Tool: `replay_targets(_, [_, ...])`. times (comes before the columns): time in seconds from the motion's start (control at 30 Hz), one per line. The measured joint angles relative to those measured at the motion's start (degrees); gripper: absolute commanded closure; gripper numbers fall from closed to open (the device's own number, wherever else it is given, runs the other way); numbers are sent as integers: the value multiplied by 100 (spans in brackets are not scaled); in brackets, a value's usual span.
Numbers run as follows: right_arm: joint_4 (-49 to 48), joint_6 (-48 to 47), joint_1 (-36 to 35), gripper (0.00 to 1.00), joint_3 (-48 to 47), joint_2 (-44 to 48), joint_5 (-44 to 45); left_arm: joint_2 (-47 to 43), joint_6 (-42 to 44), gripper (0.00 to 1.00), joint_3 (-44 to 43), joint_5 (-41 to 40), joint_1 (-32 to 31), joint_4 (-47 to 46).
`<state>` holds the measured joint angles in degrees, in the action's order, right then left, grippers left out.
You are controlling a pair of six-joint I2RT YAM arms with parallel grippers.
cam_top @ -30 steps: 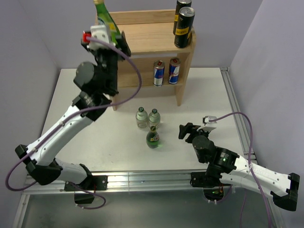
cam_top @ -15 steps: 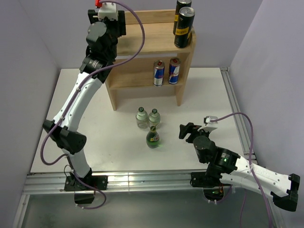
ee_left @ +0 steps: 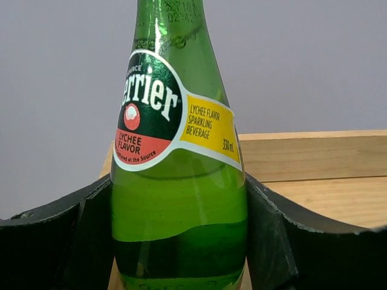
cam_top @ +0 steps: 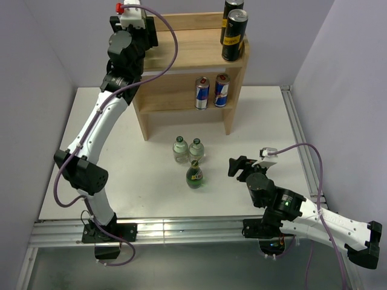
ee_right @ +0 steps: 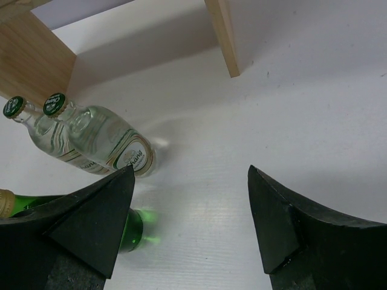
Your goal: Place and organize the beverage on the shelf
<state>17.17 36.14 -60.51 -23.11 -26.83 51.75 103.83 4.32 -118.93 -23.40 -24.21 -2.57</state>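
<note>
My left gripper [cam_top: 136,27] is up at the left end of the light-wood shelf [cam_top: 181,51], over its top tier. In the left wrist view it [ee_left: 178,188] is shut on an upright green Perrier bottle [ee_left: 178,139], with the shelf's wood [ee_left: 314,163] behind it. The wrist hides this bottle from above. Two clear bottles [cam_top: 180,149] [cam_top: 196,148] and a green bottle [cam_top: 194,175] stand on the table in front of the shelf. To their right, low over the table, my right gripper [cam_top: 240,167] is open and holds nothing [ee_right: 190,175].
Two black cans [cam_top: 234,33] stand at the right end of the top tier. Two Red Bull cans [cam_top: 202,92] [cam_top: 222,90] sit on the lower tier. The shelf's right side panel [ee_right: 224,36] stands ahead of the right gripper. A metal rail [cam_top: 296,133] edges the table's right side.
My left arm has stretched back and a little down, carrying the green bottle in over the top tier. The right arm has stayed put.
</note>
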Motion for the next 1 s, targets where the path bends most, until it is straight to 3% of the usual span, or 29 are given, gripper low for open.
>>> replay_targets(0.5, [2, 4, 0, 18, 0, -35, 11, -1628, -861, 100, 2616, 280, 22, -1716])
replay_targets(1.0, [4, 24, 0, 18, 0, -22, 33, -1255, -490, 99, 2389, -203, -332, -2114])
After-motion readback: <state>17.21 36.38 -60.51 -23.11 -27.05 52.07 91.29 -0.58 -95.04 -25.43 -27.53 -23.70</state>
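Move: At the left end of the shelf's top board, the left hand holds the green bottle in the air. The spot on the board that it is for lies roughly 3 cm back, 1 cm right and 9 cm below. The shelf's side wall is about 5 cm left, level fore and aft, 7 cm down. The front black can stands some 33 cm right, 3 cm back, 2 cm lower. From the right hand the spot is about 28 cm ahead, 46 cm left, 26 cm up. Drawing back about 6 cm at nearly constant height, away from the shelf's rear rail, the left hand keeps its grip on the green bottle. It rolls some 10 degrees, left side down, and tips its fingers a little further up. Then it all but halts, creeping slightly forward and finally about a centimetre right. ##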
